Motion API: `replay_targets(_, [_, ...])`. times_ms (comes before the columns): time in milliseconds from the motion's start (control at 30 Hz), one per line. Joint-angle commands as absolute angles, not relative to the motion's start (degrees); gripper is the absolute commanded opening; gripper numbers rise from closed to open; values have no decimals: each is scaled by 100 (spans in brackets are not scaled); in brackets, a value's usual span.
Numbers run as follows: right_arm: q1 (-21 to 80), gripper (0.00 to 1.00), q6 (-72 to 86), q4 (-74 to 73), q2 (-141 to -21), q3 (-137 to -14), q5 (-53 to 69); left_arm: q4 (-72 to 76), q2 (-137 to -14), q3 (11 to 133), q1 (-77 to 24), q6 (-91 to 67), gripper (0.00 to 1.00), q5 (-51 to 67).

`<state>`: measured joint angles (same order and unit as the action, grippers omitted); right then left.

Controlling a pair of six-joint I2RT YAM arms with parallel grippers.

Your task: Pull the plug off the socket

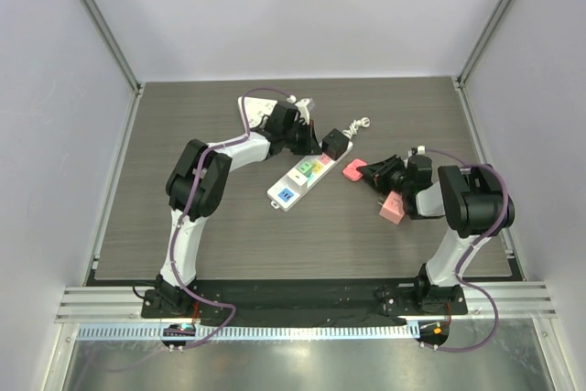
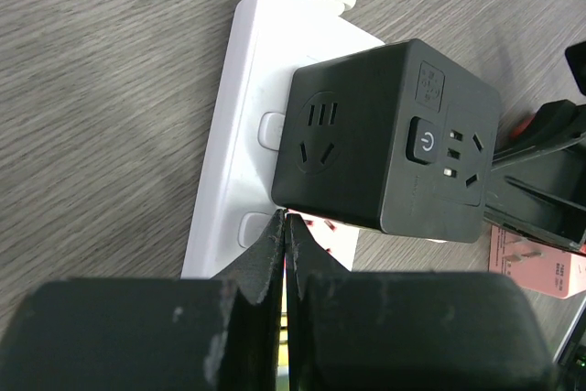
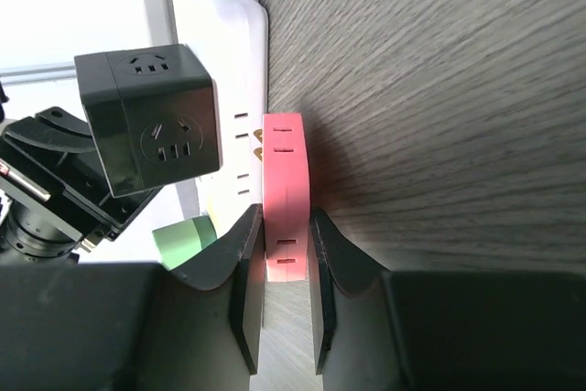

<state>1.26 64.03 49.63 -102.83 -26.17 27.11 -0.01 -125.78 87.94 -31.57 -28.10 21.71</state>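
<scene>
The socket is a white power strip (image 1: 295, 182) (image 2: 240, 125) (image 3: 224, 89) lying slantwise mid-table. A pink plug (image 1: 353, 169) (image 3: 285, 191) sits just off the strip's right side, its brass prongs showing in the gap. My right gripper (image 1: 366, 172) (image 3: 286, 226) is shut on this plug, one finger on each flat side. My left gripper (image 1: 313, 149) (image 2: 286, 219) is shut with nothing in it. Its tips rest on the strip's top, right next to a black cube adapter (image 1: 335, 142) (image 2: 389, 139) (image 3: 151, 116) that stands on the strip's far end.
A blue outlet (image 1: 287, 194) sits at the strip's near end, and a green plug and a yellow outlet (image 1: 308, 168) sit mid-strip. Another pink piece (image 1: 392, 208) lies under my right arm. The strip's coiled white cord (image 1: 359, 124) lies beyond the cube.
</scene>
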Motion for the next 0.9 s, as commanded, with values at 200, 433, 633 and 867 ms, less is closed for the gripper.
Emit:
replay_targets(200, [-105, 2, 4407, 1658, -8677, -3699, 1610, -457, -12727, 8499, -2979, -2523, 0, 1670])
replay_targets(433, [-474, 4, 3946, 668, -8911, -4570, 1397, -369, -12674, 8490, -2971, -2531, 0, 1758])
replay_targets(633, [-860, 8, 3903, 668, -9544, -4781, 1722, -360, -12674, 8508, -2962, -2540, 0, 1793])
replay_targets(867, [-1072, 21, 3762, 659, -9835, -4746, 1846, -343, -12691, 8534, -2962, -2558, 0, 1854])
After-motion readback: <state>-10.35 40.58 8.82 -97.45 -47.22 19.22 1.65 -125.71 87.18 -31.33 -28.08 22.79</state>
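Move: The right hand already holds the flat pink plug clear of the strip; its aim, an empty patch of table, lies about 11 cm to its right, 4 cm ahead and a little below. The black adapter is some 7 cm left and 7 cm ahead, the strip's middle 15 cm left and 1 cm back, the brown plug 16 cm right and 6 cm back, the pink cube 9 cm right and 11 cm back. That patch is about 23 cm right of the left hand, level with it. Still pinching the flat pink plug, the right hand carries it away from the strip in an arch, rising about 7 cm as it swings right and forward, then sinking over the open table in front of the brown plug, to end some 11 cm right and 4 cm forward of where it began and slightly higher. On the way it rolls about 20 degrees, left side dropping so the fingers point more steeply down, while the shut left fingertips stay put on the strip beside the black adapter. ##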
